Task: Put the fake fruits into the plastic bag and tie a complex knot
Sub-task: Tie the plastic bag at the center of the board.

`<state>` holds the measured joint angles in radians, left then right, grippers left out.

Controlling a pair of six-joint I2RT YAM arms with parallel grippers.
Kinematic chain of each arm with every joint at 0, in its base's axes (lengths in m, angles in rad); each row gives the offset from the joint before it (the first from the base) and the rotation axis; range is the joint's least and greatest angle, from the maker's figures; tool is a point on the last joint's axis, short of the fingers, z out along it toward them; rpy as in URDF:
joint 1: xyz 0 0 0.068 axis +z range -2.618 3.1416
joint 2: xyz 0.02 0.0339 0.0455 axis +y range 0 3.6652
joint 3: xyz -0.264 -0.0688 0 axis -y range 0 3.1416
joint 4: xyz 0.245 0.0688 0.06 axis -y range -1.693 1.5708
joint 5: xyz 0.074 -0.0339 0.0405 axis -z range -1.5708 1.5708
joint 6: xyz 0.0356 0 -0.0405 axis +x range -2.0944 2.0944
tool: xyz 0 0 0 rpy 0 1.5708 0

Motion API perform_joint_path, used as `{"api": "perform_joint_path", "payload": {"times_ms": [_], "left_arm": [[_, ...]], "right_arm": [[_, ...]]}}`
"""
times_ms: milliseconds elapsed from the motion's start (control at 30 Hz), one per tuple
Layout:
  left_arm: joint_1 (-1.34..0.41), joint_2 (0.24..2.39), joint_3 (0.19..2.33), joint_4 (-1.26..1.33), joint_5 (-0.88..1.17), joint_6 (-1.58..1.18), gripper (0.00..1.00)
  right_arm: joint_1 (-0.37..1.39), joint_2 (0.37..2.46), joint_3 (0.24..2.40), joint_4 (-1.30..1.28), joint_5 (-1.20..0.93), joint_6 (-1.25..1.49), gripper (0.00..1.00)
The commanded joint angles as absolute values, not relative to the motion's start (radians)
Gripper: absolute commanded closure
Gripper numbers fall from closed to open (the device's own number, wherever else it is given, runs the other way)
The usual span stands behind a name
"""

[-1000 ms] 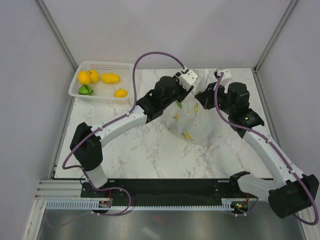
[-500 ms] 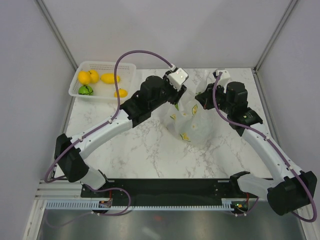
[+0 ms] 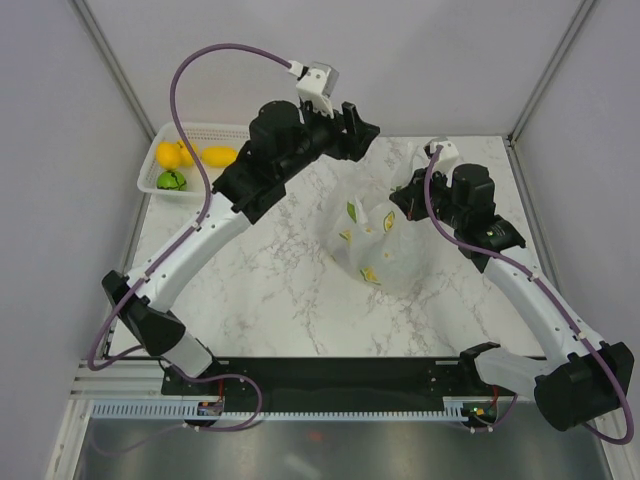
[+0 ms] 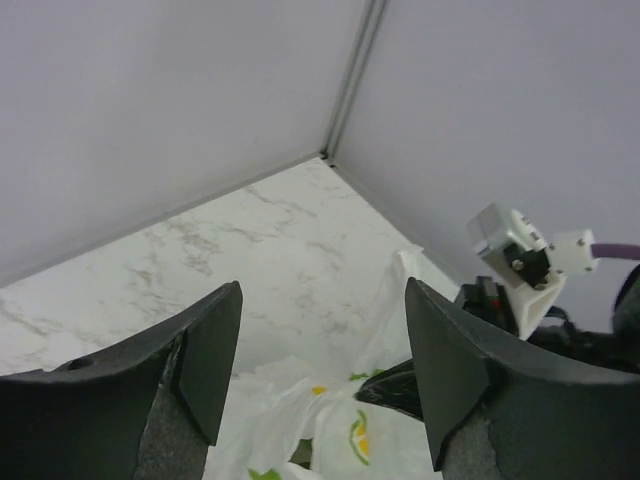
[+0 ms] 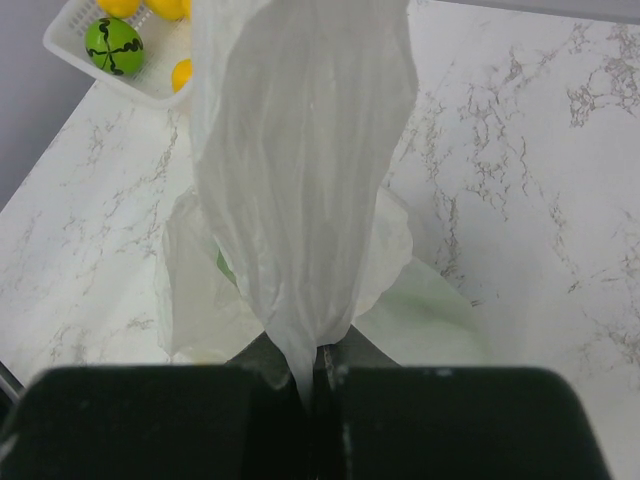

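Observation:
The plastic bag (image 3: 378,243) stands bulging on the marble table, white with lemon prints. My right gripper (image 3: 404,196) is shut on its gathered top, and the right wrist view shows the thin plastic bag (image 5: 300,170) pinched between the jaws at my right gripper (image 5: 316,372). My left gripper (image 3: 366,129) hangs open and empty in the air above and behind the bag. The left wrist view looks out across the table, with the bag (image 4: 335,435) at its bottom edge. Fake fruits lie in the basket: yellow ones (image 3: 220,156) and a green one (image 3: 172,180). No knot shows. The bag's contents are hidden.
The white perforated basket (image 3: 252,131) sits at the table's back left corner, partly behind my left arm. Grey walls close in the back and both sides. The right wrist camera housing (image 4: 512,250) shows in the left wrist view.
My left gripper has lifted away from the bag's top and swung up and back, its jaws spreading wider. The right gripper has stayed shut on the bag.

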<state>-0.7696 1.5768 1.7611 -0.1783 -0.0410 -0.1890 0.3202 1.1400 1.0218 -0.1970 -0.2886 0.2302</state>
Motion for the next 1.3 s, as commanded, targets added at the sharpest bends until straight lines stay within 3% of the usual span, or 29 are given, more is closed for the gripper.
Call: {"api": "perform_joint_path", "payload": {"times_ms": [0, 300, 900, 1000, 1267], "left_arm": [[-0.726, 1.632, 1.848, -0.241, 0.168, -0.484, 0.28], [-0.721, 1.750, 1.985, -0.293, 0.363, -0.578, 0.34], [-0.761, 1.896, 2.098, -0.299, 0.399, -0.568, 0.37], [-0.765, 1.910, 2.102, -0.299, 0.394, -0.560, 0.48], [-0.778, 1.916, 2.108, -0.295, 0.358, -0.522, 0.98]], "right_arm": [[0.318, 1.120, 1.046, -0.187, -0.301, 0.212, 1.00], [0.318, 1.120, 1.046, -0.190, -0.301, 0.216, 1.00], [0.318, 1.117, 1.042, -0.189, -0.307, 0.227, 1.00], [0.318, 1.114, 1.039, -0.189, -0.304, 0.229, 1.00], [0.318, 1.108, 1.026, -0.189, -0.305, 0.227, 1.00]]}}
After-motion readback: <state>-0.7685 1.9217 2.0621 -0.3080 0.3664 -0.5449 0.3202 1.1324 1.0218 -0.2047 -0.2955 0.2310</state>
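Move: The plastic bag's gathered free end stands up from the right gripper, about 10 cm right of the open left hand, 6 cm lower and 1 cm nearer the base. The right gripper is some 7 cm back, 9 cm right and 17 cm below the left hand; the fruit-filled bag body is roughly 12 cm back, 5 cm right and 35 cm down. From the right hand, the free end is about 5 cm ahead, 2 cm right and 8 cm up. The left hand swings 10 cm right, sinks 6, and pinches the bag's free end above the still-gripping right hand. ##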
